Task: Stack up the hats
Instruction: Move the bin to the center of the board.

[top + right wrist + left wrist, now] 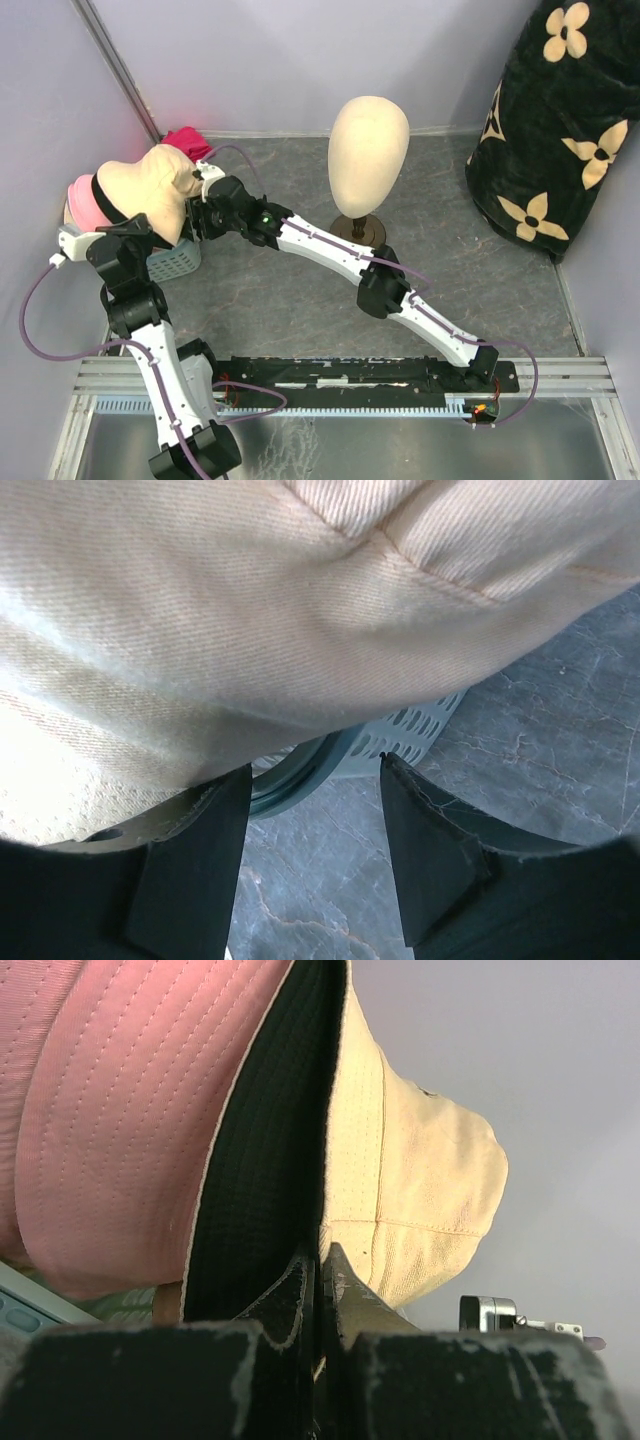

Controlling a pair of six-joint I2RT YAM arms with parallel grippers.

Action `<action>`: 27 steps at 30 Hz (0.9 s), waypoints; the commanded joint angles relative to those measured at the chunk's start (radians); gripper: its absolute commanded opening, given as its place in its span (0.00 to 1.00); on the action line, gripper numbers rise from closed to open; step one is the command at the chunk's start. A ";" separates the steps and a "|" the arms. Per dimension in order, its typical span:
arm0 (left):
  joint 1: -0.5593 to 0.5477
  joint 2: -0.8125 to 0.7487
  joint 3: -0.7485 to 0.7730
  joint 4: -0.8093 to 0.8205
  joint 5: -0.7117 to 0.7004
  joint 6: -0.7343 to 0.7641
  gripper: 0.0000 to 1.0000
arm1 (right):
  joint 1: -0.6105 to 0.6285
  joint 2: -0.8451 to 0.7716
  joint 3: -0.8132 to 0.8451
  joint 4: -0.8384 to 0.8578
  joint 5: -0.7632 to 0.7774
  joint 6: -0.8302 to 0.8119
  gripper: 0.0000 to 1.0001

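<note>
The hats sit nested in one pile at the far left, held off the table: a beige hat (150,183) outermost, then a black hat (255,1170) and a pink hat (84,203). My left gripper (320,1256) is shut on the brim edge at the bottom of the pile, with a sliver of beige cloth between its fingers; from above it shows at the pile's near edge (127,227). My right gripper (315,765) is open just under the beige hat (250,610), at the pile's right side (193,214). Its left finger (215,820) touches the cloth, and nothing lies between the fingers.
A pale blue perforated basket (176,262) stands under the pile. A magenta-red cloth bundle (188,142) lies in the back left corner. A cream mannequin head (368,148) on a dark stand is mid-table. A black flowered blanket (560,130) fills the back right.
</note>
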 commanded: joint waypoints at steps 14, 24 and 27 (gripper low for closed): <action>0.007 -0.066 0.028 -0.172 0.032 0.066 0.03 | 0.000 0.038 0.071 0.050 -0.132 0.029 0.57; 0.006 -0.090 0.035 -0.219 0.039 0.066 0.03 | -0.004 0.014 0.026 0.065 -0.140 0.051 0.40; 0.006 -0.093 0.029 -0.220 0.031 0.051 0.03 | -0.003 -0.023 -0.024 0.072 -0.121 0.043 0.30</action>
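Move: At the bin's near right corner, the open right hand has the rim just off its fingertips; the bin's middle lies about 8 cm to its left, 3 cm ahead and 9 cm lower. The cream hat is some 8 cm ahead and 7 cm left, slightly above; the red cloth is about 17 cm ahead, 2 cm left and 15 cm below. From the shut left hand, the bin's middle is roughly 5 cm ahead, 1 cm left and 17 cm down. Drawing back with the brim edge over the bin's near side still clamped in its fingers, the left hand pulls the bin about 2 cm towards the base, easing slightly right and down. The right hand goes along, back about 1.5 cm and slightly left, turning some 5 degrees counter-clockwise, then creeps forward a little as its fingers close to about half their former gap across the rim. ##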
